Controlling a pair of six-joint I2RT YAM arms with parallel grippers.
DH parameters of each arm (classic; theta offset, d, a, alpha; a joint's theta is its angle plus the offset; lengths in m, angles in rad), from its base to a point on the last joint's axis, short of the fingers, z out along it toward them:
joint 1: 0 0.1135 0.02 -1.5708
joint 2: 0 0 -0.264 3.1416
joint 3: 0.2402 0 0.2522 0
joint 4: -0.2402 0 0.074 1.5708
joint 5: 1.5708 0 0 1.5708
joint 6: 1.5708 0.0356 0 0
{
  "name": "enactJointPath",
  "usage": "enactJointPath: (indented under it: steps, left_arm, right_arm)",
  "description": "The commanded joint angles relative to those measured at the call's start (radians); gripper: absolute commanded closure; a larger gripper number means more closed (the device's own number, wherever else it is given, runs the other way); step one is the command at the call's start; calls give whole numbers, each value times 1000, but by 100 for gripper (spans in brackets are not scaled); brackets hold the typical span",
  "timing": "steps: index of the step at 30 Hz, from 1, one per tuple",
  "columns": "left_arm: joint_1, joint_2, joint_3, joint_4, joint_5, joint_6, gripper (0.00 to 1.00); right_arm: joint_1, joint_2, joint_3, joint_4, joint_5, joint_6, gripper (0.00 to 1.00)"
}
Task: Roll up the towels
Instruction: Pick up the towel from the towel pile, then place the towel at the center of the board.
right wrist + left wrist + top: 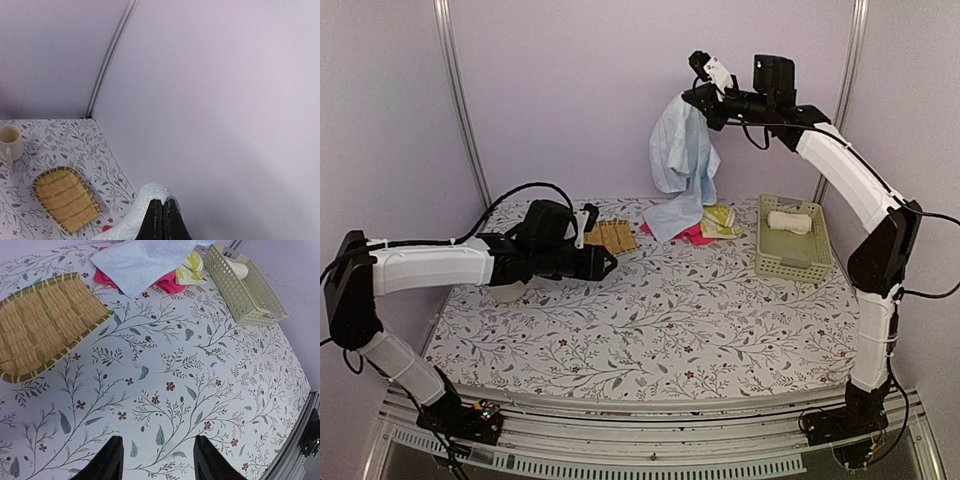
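Note:
My right gripper [701,101] is raised high at the back and shut on the top edge of the light blue towel [682,160], which hangs down with its lower corner resting on the table. In the right wrist view the closed gripper [163,201] pinches the blue cloth [145,212]. Under that corner lie a pink towel [692,236] and a yellow-green towel [720,220]. A rolled cream-white towel [790,221] sits in the basket. My left gripper [610,262] hovers open over the table's left middle, with nothing between its fingers [114,455].
A pale green lattice basket [790,262] stands at the back right. A tan woven mat [612,236] lies at the back centre, just past my left gripper. A white cup [10,142] stands on the left side. Walls enclose the back and sides.

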Motion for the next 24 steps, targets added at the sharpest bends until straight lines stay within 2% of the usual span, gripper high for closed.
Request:
enactJointPath:
  steps: [1, 6, 9, 12, 16, 18, 20, 22, 24]
  left_arm:
    - [0, -89, -55, 21, -77, -7, 51]
    - [6, -141, -95, 19, -116, -8, 50]
    - [6, -159, -109, 26, -122, -14, 50]
    - [6, -161, -118, 31, -120, -20, 50]
    - [5, -167, -132, 25, -116, -30, 50]
    - [6, -176, -144, 20, -118, -30, 50]
    - [7, -178, -152, 16, -119, -21, 49]
    - [8, -166, -150, 7, -115, -8, 49]
    - [7, -146, -140, -1, -93, 6, 49]
  right_arm:
    - [80, -178, -13, -110, -183, -8, 99]
    - [123, -303, -27, -147, -347, 90, 99]
    - [123, -336, -78, -163, -335, 130, 99]
    - [91, -384, -291, -94, -271, 147, 99]
    - [-10, -470, -681, 1, -338, 274, 97]
    - [-44, -521, -856, 2, -343, 273, 95]
    - [-59, -581, -1016, -10, -273, 228, 68]
    - [-78, -641, -1165, -27, -221, 179, 55]
    - [-96, -692, -1241, -47, -176, 132, 46]
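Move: Hold the blue towel high in the right gripper; the clear table middle where it is to lie is about 26 cm back, 4 cm to the left and some 40 cm below. At that same table depth down, the pink towel is about 4 cm ahead and 2 cm left, the yellow towel 5 cm ahead and 6 cm right, the basket 2 cm back and 24 cm right. From the left gripper the clear table middle lies roughly 6 cm back, 11 cm right and 13 cm below. Whip the right gripper back about 20 cm and up some 14 cm with the blue towel still pinched, then bring it steeply down nearly 40 cm, first easing forward, then veering right, tipping the fingers down about 45 degrees from their starting aim. Open the fingers late in the drop and let go of the towel. Ease the open left gripper some 4 cm left. ##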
